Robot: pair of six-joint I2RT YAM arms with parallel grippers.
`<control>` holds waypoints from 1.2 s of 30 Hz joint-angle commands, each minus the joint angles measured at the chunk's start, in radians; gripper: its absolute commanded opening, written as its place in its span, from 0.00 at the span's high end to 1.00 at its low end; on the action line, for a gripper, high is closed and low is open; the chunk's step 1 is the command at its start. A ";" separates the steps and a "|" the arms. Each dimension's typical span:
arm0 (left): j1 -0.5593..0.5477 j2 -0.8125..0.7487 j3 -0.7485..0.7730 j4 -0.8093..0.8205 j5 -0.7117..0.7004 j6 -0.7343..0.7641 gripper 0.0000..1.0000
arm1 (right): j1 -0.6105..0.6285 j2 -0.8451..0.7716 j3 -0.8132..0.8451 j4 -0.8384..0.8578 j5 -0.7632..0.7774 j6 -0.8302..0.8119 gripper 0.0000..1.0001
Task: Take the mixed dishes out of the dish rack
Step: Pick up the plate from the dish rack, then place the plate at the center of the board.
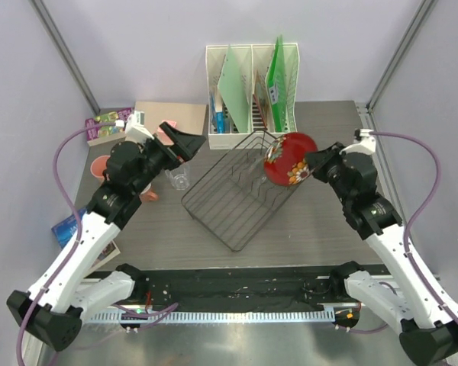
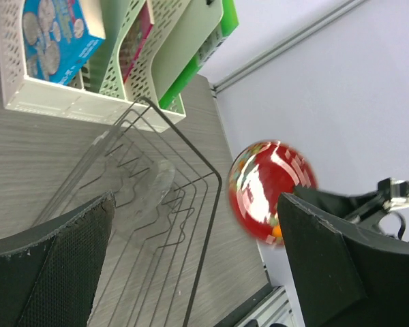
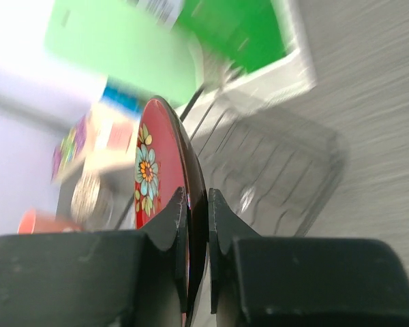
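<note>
The black wire dish rack [image 1: 240,187] sits mid-table, with a clear dish still among its prongs. My right gripper [image 1: 314,164] is shut on the rim of the red flowered plate [image 1: 290,158], holding it on edge over the rack's far right corner. In the right wrist view the fingers [image 3: 179,211] pinch the plate [image 3: 157,170]. My left gripper [image 1: 179,141] is open and empty, up by the rack's far left side. The clear glass [image 1: 179,179] stands on the table left of the rack. Two pink cups [image 1: 99,166] [image 1: 149,194] stand further left, partly hidden by my left arm.
A white file holder [image 1: 252,88] with green folders stands behind the rack, and shows in the left wrist view [image 2: 88,68]. A cardboard box [image 1: 168,114] and packets [image 1: 107,122] are at the back left. A blue booklet [image 1: 65,227] lies at the left edge.
</note>
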 commanded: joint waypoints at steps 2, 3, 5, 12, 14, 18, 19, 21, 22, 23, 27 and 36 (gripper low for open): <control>0.003 -0.092 -0.059 -0.053 -0.058 -0.008 0.00 | -0.175 0.077 0.121 0.079 0.143 0.110 0.99; 0.003 -0.102 -0.067 -0.068 -0.058 -0.008 0.00 | -0.200 0.120 0.122 0.083 0.151 0.138 0.99; 0.003 -0.137 -0.086 -0.087 -0.092 -0.008 0.00 | -0.272 0.163 0.119 0.144 0.108 0.222 0.99; 0.003 -0.249 -0.179 -0.105 -0.090 -0.005 0.00 | -0.492 0.468 0.112 0.339 -0.001 0.314 0.99; 0.003 -0.268 -0.201 -0.111 -0.098 0.002 0.00 | -0.554 0.543 0.076 0.385 -0.028 0.333 0.99; 0.003 -0.283 -0.214 -0.143 -0.112 0.015 0.00 | -0.624 0.651 0.052 0.464 -0.061 0.351 0.99; 0.003 -0.283 -0.222 -0.147 -0.113 0.015 0.00 | -0.628 0.671 0.058 0.464 -0.058 0.330 0.99; 0.003 -0.280 -0.230 -0.142 -0.106 0.012 0.00 | -0.630 0.734 0.082 0.465 -0.061 0.311 0.99; 0.003 -0.274 -0.237 -0.140 -0.106 0.006 0.00 | -0.630 0.757 0.091 0.455 -0.064 0.296 0.99; 0.003 -0.268 -0.241 -0.136 -0.106 0.000 0.00 | -0.630 0.772 0.105 0.453 -0.065 0.294 0.99; 0.003 -0.230 -0.233 -0.139 -0.089 -0.014 0.00 | -0.630 0.855 0.141 0.445 -0.077 0.270 0.99; 0.003 -0.181 -0.257 -0.113 -0.072 -0.043 0.00 | -0.630 1.024 0.220 0.362 -0.096 0.218 0.99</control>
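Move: The red plate is already pinched in my right hand. The bare tabletop I take it to, beyond the dish rack on the right, lies about 19 cm ahead of that hand, 17 cm to its right and 28 cm below. From the same hand, the rack's middle is about 5 cm ahead, 14 cm left and 24 cm down; the file holder is some 31 cm ahead and 12 cm left, 18 cm down. From my empty left hand that bare spot is roughly 18 cm ahead, 48 cm right and 35 cm below. Keeping the plate pinched by its rim, I swing my right hand right and forward, away from the rack, then sink steeply, about 22 cm in all, to the bare tabletop, turning clockwise some 40 degrees and tipping the fingers down; I finish by easing a few centimetres level forward. My left hand stays open and draws back and left, then goes down, about 9 cm lower. ##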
